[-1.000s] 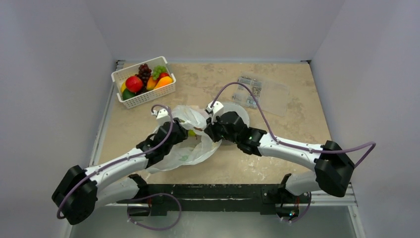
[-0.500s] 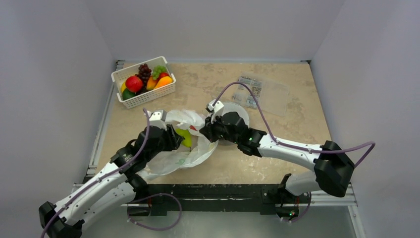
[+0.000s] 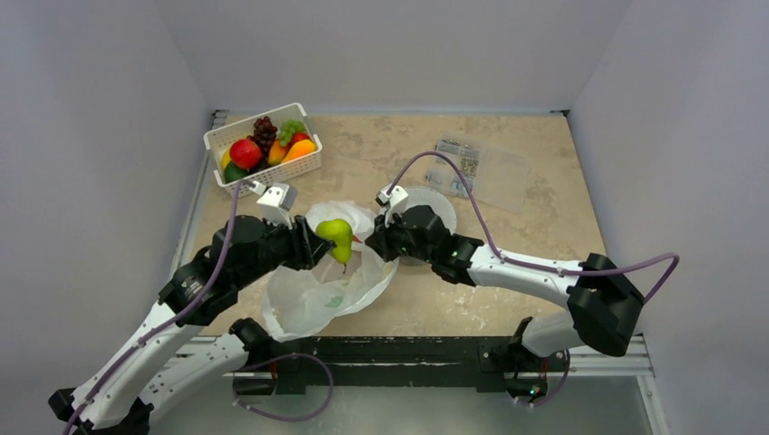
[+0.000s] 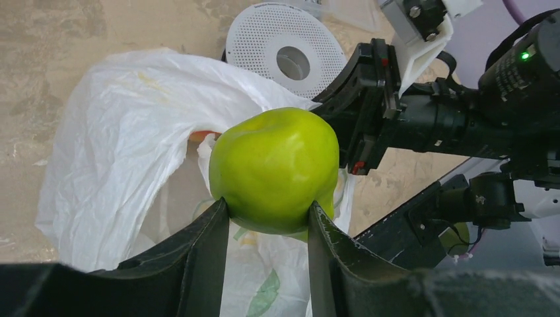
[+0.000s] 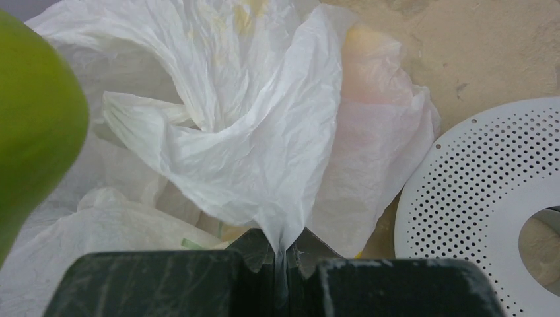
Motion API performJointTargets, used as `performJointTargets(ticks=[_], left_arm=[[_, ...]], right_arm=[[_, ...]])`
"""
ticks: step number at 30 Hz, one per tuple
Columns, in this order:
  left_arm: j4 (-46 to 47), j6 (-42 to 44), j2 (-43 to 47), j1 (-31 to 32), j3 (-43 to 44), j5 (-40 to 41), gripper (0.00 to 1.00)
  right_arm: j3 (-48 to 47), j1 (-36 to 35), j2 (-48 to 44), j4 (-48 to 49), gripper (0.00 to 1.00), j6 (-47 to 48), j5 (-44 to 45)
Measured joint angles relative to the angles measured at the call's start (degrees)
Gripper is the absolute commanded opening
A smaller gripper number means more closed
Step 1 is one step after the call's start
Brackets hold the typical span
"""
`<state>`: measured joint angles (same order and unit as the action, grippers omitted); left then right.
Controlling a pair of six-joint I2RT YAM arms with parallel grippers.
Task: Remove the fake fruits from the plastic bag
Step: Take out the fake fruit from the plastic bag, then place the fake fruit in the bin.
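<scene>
A glossy green pear [image 3: 337, 237] [image 4: 274, 168] hangs just above the plastic bag's mouth, and my left gripper [image 3: 317, 243] [image 4: 269, 205] is shut on its lower sides. The plastic bag [image 3: 317, 294] [image 4: 119, 132] [image 5: 264, 132] lies crumpled on the table, white with a green leaf print. My right gripper [image 3: 372, 243] [image 5: 288, 247] is shut on a pinched fold of the bag's rim and holds it up. A reddish-orange bit of fruit [image 4: 201, 137] peeks out of the bag. A peach-coloured shape [image 5: 370, 66] shows through the film; the bag's other contents are hidden.
A white slotted basket [image 3: 263, 181] holding several fruits stands at the back left. A white perforated disc [image 3: 435, 204] [image 4: 264, 33] [image 5: 489, 185] lies right behind the right gripper. A clear plastic case with its lid open [image 3: 481, 172] lies at the back right. Walls close in three sides.
My left gripper has drawn back out of the bag and risen towards the left with the green pear in it. The right gripper has kept its hold on the bag's rim.
</scene>
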<state>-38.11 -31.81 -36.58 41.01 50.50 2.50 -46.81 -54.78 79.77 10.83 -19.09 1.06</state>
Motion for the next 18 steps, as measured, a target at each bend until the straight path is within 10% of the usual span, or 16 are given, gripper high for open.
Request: performJointTargets(ticks=[9,18], left_arm=[[-4.8,7.1,-6.4,-2.4,13.4,6.9,0.00],[1.3,12.0,-20.6,-21.4,18.8,6.5,0.00]], right_arm=[[-0.2,0.0,0.5,-0.5,0.00,0.0,1.0],[-0.2,0.0,0.5,-0.6,0.00,0.1,0.9]])
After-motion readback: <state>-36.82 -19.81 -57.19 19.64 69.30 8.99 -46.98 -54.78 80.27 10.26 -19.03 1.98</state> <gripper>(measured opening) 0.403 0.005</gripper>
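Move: The pear is already in my left hand's fingers, bound for the white basket, whose middle lies about 32 cm ahead, 21 cm to the left and 21 cm below. The open plastic bag lies some 20 cm beneath that hand, 4 cm ahead and about 1 cm left; the white perforated disc is 16 cm ahead, 21 cm right and 21 cm lower. From my right hand, which grips the bag's rim, the basket is about 26 cm ahead, 29 cm left and 12 cm below. Keeping the pear pinched, I first lift my left hand about 5 cm higher above the bag, then sweep it ever faster forward and left towards the basket, some 12 cm forward and 8 cm left in all, turning it roughly 20 degrees counter-clockwise as its left side rises. My right hand stays put, its fingers still shut on the bag's rim. ##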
